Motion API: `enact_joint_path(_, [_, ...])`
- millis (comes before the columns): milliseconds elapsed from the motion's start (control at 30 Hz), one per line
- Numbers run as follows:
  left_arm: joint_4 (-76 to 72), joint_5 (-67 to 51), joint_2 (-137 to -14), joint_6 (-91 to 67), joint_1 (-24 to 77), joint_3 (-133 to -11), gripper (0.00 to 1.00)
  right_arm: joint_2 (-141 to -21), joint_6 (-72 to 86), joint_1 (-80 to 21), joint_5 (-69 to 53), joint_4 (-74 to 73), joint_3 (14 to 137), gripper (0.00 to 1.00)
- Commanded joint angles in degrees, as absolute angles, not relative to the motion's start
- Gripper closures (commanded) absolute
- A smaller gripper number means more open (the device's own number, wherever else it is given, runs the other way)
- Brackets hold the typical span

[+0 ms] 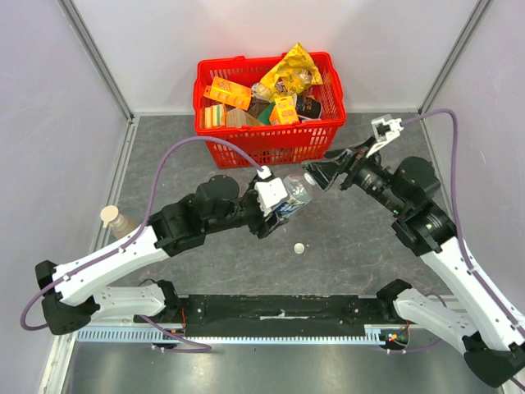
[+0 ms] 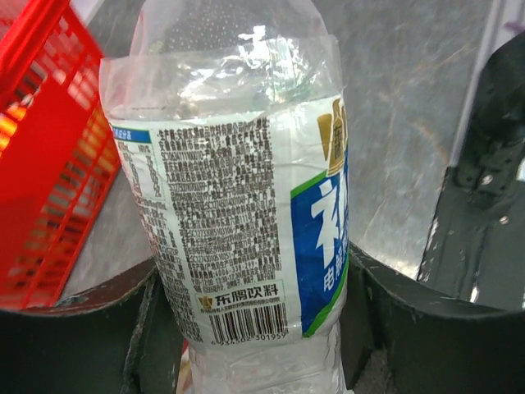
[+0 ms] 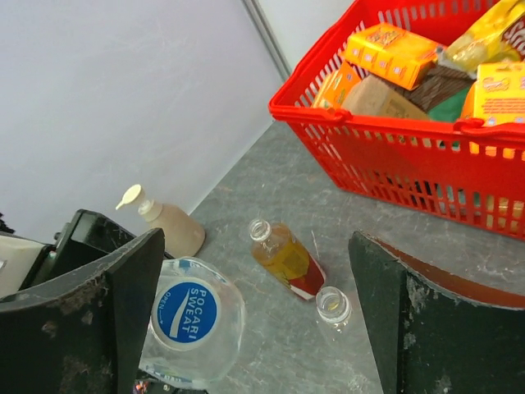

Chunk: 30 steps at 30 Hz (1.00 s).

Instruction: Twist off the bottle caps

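Observation:
My left gripper [image 2: 258, 328] is shut on a clear bottle [image 2: 238, 205] with a white and blue label, held off the table [image 1: 344, 246] at mid-scene. In the right wrist view its blue cap [image 3: 188, 310] sits on the bottle's neck, facing the camera. My right gripper [image 3: 254, 328] stands open just in front of that cap, with the cap close to its left finger [image 3: 115, 312] and not touched. In the top view the right gripper [image 1: 324, 175] is at the bottle's [image 1: 295, 195] far end. A white cap [image 1: 301, 248] lies loose on the table.
A red basket [image 1: 271, 148] of packets stands at the back. An uncapped bottle of amber liquid [image 3: 287, 258] stands on the table, and another uncapped clear bottle [image 3: 332, 305] is beside it. A brownish pump bottle [image 1: 116, 220] stands by the left wall.

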<state>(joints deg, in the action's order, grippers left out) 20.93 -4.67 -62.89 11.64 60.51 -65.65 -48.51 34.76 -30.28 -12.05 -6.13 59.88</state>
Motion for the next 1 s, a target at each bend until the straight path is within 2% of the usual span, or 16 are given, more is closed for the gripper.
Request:
enact_joint_path(0, [29.78, 6.21, -58.54, 12.65, 60.73, -64.17, 0.61, -51.76, 34.89, -29.97, -16.34, -4.75, 63.54, 0.02])
enact_joint_path(300, [30.24, 16.78, -50.63, 13.27, 60.56, -56.87, 0.67, -57.21, 39.71, -29.88, -26.35, 4.37, 62.85, 0.02])
enact_joint_path(533, [29.18, 17.93, -49.13, 12.48, 60.38, -55.02, 0.69, -65.38, 45.87, -30.41, -38.49, 11.68, 63.2, 0.24])
enact_joint_path(967, [28.74, 18.55, -48.87, 11.86, 60.03, -53.79, 0.7, -69.08, 47.2, -33.13, -39.81, 14.5, 61.7, 0.35])
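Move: The white-and-blue cap is on the clear bottle held in the left hand, some 6 cm right of that hand, 4 cm ahead and 8 cm above. From the right hand the cap is about 3 cm back and 2 cm left, at nearly its height. Well below the right hand, an open clear bottle stands 6 cm left and 1 cm ahead, the tea bottle 20 cm left and 4 cm ahead. A loose white cap lies 4 cm back, 3 cm left. Leftward go both hands together, about 10 cm: the left, keeping its grip on the bottle, also sinks some 5 cm and turns about 20 degrees counter-clockwise. The right, empty, follows the bottle's cap, sinking about 3 cm and turning nearly 30 degrees counter-clockwise to bring the cap in line between its fingers, which narrow from wide open to about two thirds, not yet gripping. ##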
